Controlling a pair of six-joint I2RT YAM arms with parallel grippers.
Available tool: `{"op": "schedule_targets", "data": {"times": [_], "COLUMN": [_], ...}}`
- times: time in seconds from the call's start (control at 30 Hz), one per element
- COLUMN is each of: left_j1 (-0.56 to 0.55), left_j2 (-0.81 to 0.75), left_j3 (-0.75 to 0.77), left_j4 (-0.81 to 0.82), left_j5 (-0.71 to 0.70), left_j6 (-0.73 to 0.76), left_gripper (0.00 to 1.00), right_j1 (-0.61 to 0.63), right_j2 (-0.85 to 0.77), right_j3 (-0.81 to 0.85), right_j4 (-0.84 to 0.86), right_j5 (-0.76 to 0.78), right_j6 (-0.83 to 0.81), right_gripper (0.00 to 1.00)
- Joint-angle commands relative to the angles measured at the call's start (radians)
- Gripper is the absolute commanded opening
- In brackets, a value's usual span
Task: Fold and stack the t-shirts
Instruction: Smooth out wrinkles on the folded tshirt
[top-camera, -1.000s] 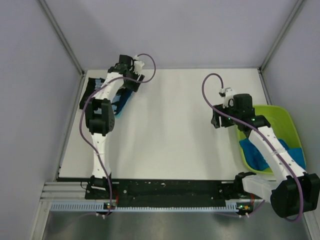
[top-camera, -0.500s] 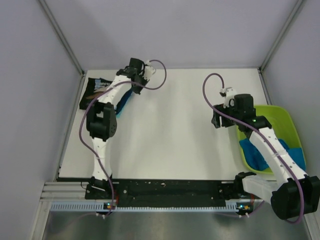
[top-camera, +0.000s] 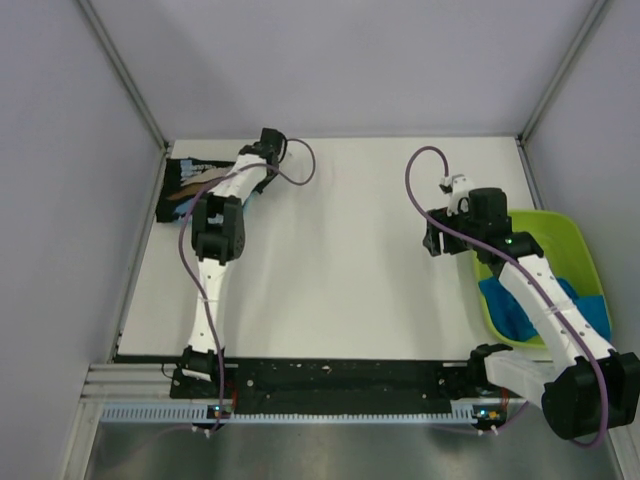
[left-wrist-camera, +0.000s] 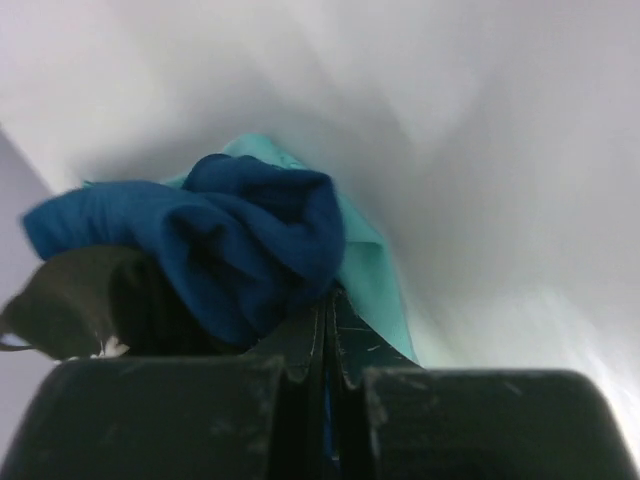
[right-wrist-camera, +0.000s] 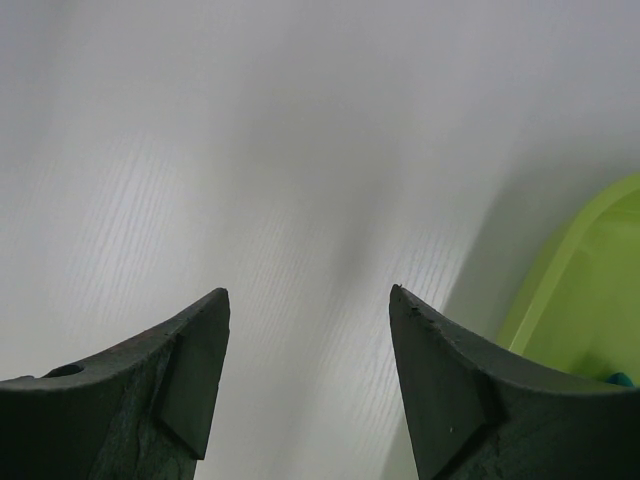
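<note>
A black t-shirt (top-camera: 183, 180) with tan print lies at the back left of the table. My left gripper (top-camera: 262, 150) is over there, shut on a bunched dark blue t-shirt (left-wrist-camera: 240, 240). A lighter teal cloth (left-wrist-camera: 370, 270) lies under the blue t-shirt, and the black t-shirt (left-wrist-camera: 90, 300) shows to its left. The arm hides most of the blue t-shirt from above. My right gripper (top-camera: 432, 240) is open and empty over bare table. More bright blue t-shirts (top-camera: 592, 305) lie in the tub.
A lime-green plastic tub (top-camera: 560, 225) stands at the right edge of the table; its rim (right-wrist-camera: 590, 260) is just right of my right gripper's fingers. Grey walls close in the table at the back and on both sides.
My left arm has swung and its elbow has shifted right. The blue t-shirt that lay spread beside the black one is now bunched in the gripper. The right arm has not moved.
</note>
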Motion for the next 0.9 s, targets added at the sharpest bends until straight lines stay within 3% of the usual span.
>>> {"op": "schedule_targets", "data": {"times": [0.0,0.2,0.33,0.47,0.53,0.67,0.77,0.87], "left_j1": [0.046,0.055,0.023,-0.043,-0.066,-0.077,-0.075,-0.072], "left_j2": [0.088,0.058,-0.153,-0.389,-0.515,-0.797,-0.995,-1.184], "left_j3": [0.084,0.062,-0.179,-0.358,-0.431,-0.671,-0.889,-1.125], "left_j4": [0.075,0.132,0.251,0.273,0.252,0.314,0.414,0.495], "left_j5": [-0.188,-0.152,-0.054,0.135,0.242,0.463,0.528,0.563], "left_j6": [0.056,0.058,0.062,0.016,-0.027,-0.106,-0.136,-0.160], "left_gripper": [0.00,0.00,0.00,0.07,0.16,0.53,0.68,0.75], "right_j1": [-0.007,-0.009,-0.007,-0.007,-0.007,-0.009,-0.009,-0.007], "right_j2": [-0.010,-0.016,-0.026,-0.023,-0.026,-0.038,-0.032,-0.029], "right_j3": [0.003,0.000,-0.002,0.003,0.001,-0.003,-0.002,-0.006], "right_j4": [0.015,0.015,0.015,0.015,0.015,0.020,0.027,0.041], "right_j5": [0.011,0.010,0.005,-0.003,-0.009,-0.029,-0.071,-0.108], "right_j6": [-0.013,-0.013,-0.013,-0.011,-0.008,-0.004,-0.002,0.010], "right_gripper": [0.65,0.65,0.65,0.65,0.66,0.67,0.68,0.71]}}
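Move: The left hand's shut tips are already in the cloth at the right side of the folded stack; the middle of the black t-shirt on top lies about 12 cm to their left and 1 cm back. The bunched blue fold sits roughly 4 cm left and 1 cm ahead, at tip height. The teal t-shirt beneath is centred about 11 cm left, 1 cm back and 3 cm lower. From the right hand, the black t-shirt lies some 54 cm left, 23 cm ahead and 14 cm below. Still touching the blue fold at the stack's right side, the left hand's shut fingertips push on level, left and forward, about 5 cm in towards the middle. Then the hand turns back, comes free and sweeps up, back and right, ending about 19 cm higher, tilting back some 40 degrees from its starting attitude as the fingers open wide. ##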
